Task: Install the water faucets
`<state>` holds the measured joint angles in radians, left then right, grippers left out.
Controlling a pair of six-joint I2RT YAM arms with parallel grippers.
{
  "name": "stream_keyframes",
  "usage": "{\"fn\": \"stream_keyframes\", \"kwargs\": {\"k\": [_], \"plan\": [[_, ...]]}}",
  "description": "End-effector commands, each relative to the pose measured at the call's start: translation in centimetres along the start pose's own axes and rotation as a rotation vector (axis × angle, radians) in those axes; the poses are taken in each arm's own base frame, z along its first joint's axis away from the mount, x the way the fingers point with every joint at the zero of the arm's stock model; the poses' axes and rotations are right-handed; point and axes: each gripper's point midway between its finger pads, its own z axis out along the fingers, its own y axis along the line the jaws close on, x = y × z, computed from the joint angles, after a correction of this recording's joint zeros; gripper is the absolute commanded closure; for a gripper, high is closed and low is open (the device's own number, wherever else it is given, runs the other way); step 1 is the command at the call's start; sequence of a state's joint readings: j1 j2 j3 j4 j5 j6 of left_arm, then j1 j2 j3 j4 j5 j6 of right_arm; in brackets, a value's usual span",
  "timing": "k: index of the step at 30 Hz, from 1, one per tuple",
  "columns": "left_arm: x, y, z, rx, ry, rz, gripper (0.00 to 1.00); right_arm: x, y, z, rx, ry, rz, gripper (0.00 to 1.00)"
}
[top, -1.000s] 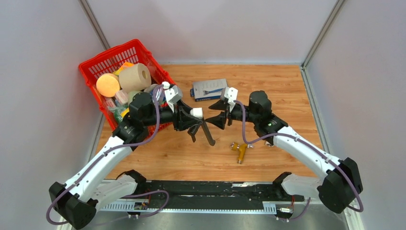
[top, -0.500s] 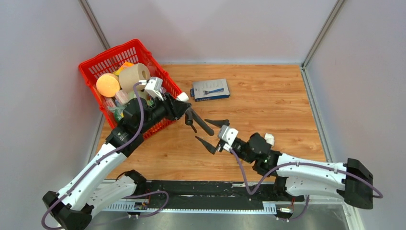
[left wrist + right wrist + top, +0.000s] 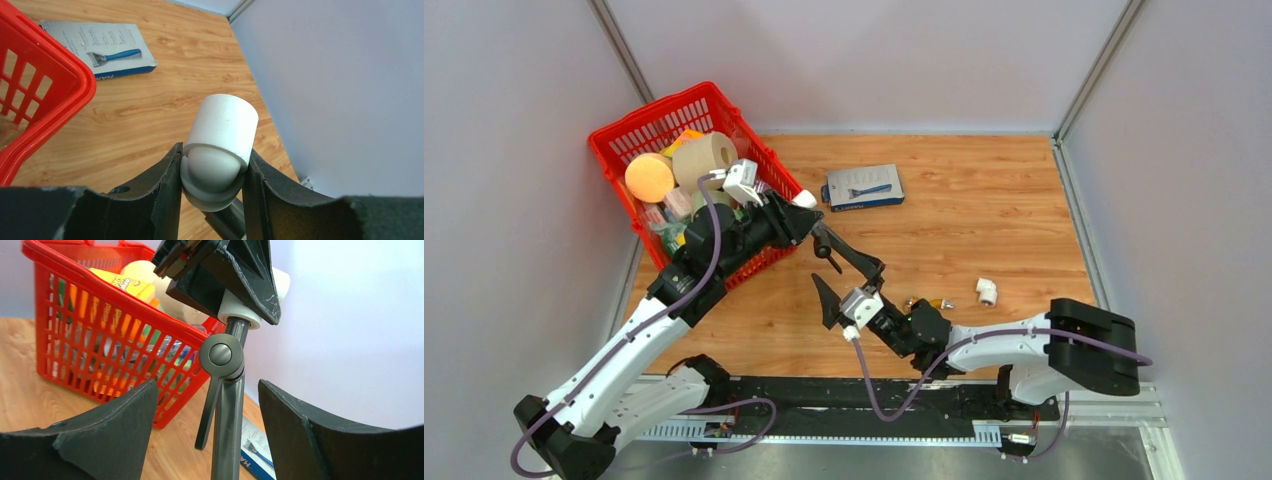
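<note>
My left gripper (image 3: 809, 222) is shut on a white plastic elbow fitting (image 3: 222, 135) beside the red basket. The dark grey faucet tube (image 3: 849, 255) sticks out of that fitting, slanting toward the table's middle, its lever handle (image 3: 212, 400) hanging alongside. It also shows in the left wrist view (image 3: 227, 220) below the fitting. My right gripper (image 3: 849, 285) is open just below the tube's free end. In the right wrist view its jaws (image 3: 207, 385) stand wide apart on either side of the tube (image 3: 227, 430), not touching it.
The red basket (image 3: 614, 135) full of household items stands at the back left. A boxed razor (image 3: 864, 187) lies at the back centre. A brass fitting (image 3: 929, 302) lies partly behind my right arm. A loose white elbow (image 3: 986, 291) lies on the wood floor to its right.
My right arm swung a little toward the near edge and turned its open gripper up under the faucet. My left gripper drew back toward the basket with the fitting and faucet.
</note>
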<state>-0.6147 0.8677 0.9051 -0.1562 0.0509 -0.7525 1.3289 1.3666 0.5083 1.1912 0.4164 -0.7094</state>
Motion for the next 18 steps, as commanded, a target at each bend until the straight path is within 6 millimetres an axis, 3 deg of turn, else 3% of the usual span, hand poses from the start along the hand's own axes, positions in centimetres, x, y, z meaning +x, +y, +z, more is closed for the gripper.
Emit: {"fn": "stream_keyframes", "kwargs": {"k": [1, 6, 10, 13, 18], "plan": [[-2.9, -3.3, -1.0, 0.116, -0.103, -0.044, 1.0, -3.8, -4.1, 1.5, 0.202, -0.137, 0.029, 0.22], [-2.7, -3.8, -1.3, 0.147, -0.107, -0.081, 1.0, -4.0, -5.0, 1.9, 0.272, -0.178, 0.04, 0.25], [-2.4, -4.2, -1.3, 0.168, -0.093, -0.094, 1.0, -3.7, -5.1, 2.4, 0.282, -0.194, 0.036, 0.34], [-2.7, -4.9, -1.7, 0.21, -0.107, -0.09, 1.0, -3.7, -5.0, 2.7, 0.236, -0.201, 0.081, 0.46], [-2.2, -5.8, -2.4, 0.287, -0.099, -0.015, 1.0, -4.8, -5.2, 2.4, 0.099, -0.226, 0.204, 0.76]]}}
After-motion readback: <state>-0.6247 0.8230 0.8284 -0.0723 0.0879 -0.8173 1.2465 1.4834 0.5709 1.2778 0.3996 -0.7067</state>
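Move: The left hand still grips the white elbow fitting, with the grey faucet hanging from it; the faucet's body just under the knob is about 4 cm back, 3 cm to the right and 5 cm below. From the open right hand, that spot is some 4 cm ahead, 1 cm left and 1 cm up, the white fitting about 8 cm ahead, 4 left and 6 up. The red basket's middle lies roughly 18 cm ahead, 25 left and 14 below. The right hand goes forward about 3.5 cm, drifting left at first and then back to the right and dipping a centimetre before coming level again, while its fingers go from wide to about a third open, straddling the faucet body and its lever just below the knob. The left hand keeps its grip on the white fitting and eases back about 1 cm towards the right hand, rolling some 5 degrees with its left side sinking. ##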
